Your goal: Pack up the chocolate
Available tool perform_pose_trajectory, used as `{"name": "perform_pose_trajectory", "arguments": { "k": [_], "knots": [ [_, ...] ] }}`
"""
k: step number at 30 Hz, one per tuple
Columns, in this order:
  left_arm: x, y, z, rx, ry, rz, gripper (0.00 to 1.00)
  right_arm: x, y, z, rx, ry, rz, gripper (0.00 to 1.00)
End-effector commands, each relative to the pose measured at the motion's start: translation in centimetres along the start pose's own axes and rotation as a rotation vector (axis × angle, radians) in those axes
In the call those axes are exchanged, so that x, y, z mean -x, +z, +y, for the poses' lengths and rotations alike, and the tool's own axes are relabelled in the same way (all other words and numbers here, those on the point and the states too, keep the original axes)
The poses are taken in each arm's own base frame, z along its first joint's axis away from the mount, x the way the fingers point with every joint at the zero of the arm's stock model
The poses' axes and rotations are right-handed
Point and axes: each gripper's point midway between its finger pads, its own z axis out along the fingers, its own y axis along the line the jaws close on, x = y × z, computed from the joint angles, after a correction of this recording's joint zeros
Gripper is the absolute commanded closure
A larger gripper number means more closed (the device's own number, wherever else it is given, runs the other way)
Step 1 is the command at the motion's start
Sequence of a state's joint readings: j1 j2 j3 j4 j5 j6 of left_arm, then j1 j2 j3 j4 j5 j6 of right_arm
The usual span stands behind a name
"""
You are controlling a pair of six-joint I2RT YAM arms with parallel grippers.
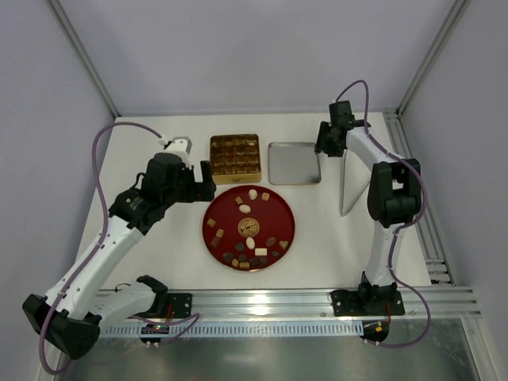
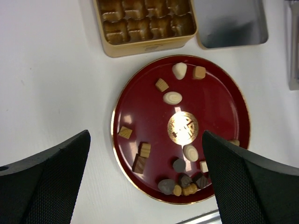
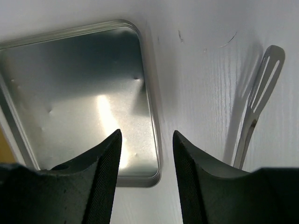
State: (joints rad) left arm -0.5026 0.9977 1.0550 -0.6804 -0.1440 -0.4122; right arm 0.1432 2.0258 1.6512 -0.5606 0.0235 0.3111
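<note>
The chocolate (image 1: 252,194) lies as several brown, tan and cream pieces spread over a red round plate (image 1: 274,210). Most pieces cluster at the plate's near edge. In the left wrist view the chocolate (image 2: 173,97) and the plate (image 2: 219,107) lie below my fingers. The gold box (image 1: 235,172) with gridded compartments stands just behind the plate and also shows in the left wrist view (image 2: 145,46). My left gripper (image 1: 208,186) is open and empty, above the plate's far left edge (image 2: 145,135). My right gripper (image 1: 324,148) is open and empty, over the right edge of the silver lid (image 3: 147,133).
A silver lid (image 1: 294,163) lies right of the gold box and also shows in the left wrist view (image 2: 231,23) and the right wrist view (image 3: 70,93). A pair of slotted metal tongs (image 3: 261,79) (image 1: 349,186) lies right of the lid, by the right arm. Frame rails run along the near and right edges.
</note>
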Motion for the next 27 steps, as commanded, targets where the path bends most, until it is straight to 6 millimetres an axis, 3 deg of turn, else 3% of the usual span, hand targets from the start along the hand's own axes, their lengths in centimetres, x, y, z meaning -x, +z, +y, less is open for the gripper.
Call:
{"name": "perform_pose_trajectory", "arguments": {
  "k": [1,5,9,10,15,22,27],
  "knots": [
    [3.2,-0.4,-3.5,-0.139,-0.021,-0.03,0.0,0.1,0.9,-0.2,-0.007,-0.026,0.039,0.51],
    [4.5,1.0,-5.8,-0.212,-0.036,0.004,0.0,-1.1,2.5,-0.2,0.01,-0.028,0.078,0.53],
    [4.7,4.1,-8.6,-0.308,-0.067,0.068,0.0,-2.0,3.6,-0.1,0.021,-0.024,0.106,0.57],
    [5.5,4.3,-9.8,-0.363,-0.077,0.057,0.0,-2.1,3.8,-0.2,0.017,-0.023,0.108,0.57],
    [6.0,7.5,-12.4,-0.457,-0.101,0.103,0.01,-2.4,4.7,-0.1,0.017,-0.02,0.116,0.6],
    [6.9,11.9,-14.4,-0.492,-0.129,0.144,0.03,-3.3,5.9,0.0,0.026,-0.01,0.145,0.69],
    [6.1,15.0,-15.0,-0.493,-0.143,0.194,0.04,-3.3,6.2,0.1,0.031,-0.012,0.153,0.78]
  ]
}}
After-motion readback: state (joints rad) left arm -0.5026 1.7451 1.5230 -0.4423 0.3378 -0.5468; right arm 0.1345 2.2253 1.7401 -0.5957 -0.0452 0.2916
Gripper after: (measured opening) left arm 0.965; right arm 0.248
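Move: The silver lid's right rim lies almost straight below the right hand, about 1 cm to its left and 7 cm down; the lid's middle is some 9 cm left, level ahead. The tongs lie about 7 cm back and 9 cm right of this hand. For the left hand, some 21 cm up, the lid's middle is about 23 cm ahead and 27 cm right, the chocolate box 22 cm ahead and 7 cm right, and the red plate level, 12 cm right. Straight down goes the right hand, about 7 cm, most of it at the start, tipping slightly downward as its half-open fingers narrow to straddle the lid's right rim. The left hand swings right and forward, some 20 cm in all, high over the table towards the lid's left side, fingers staying wide open, wrist turning clockwise, rolling its left side down and tipping down. ##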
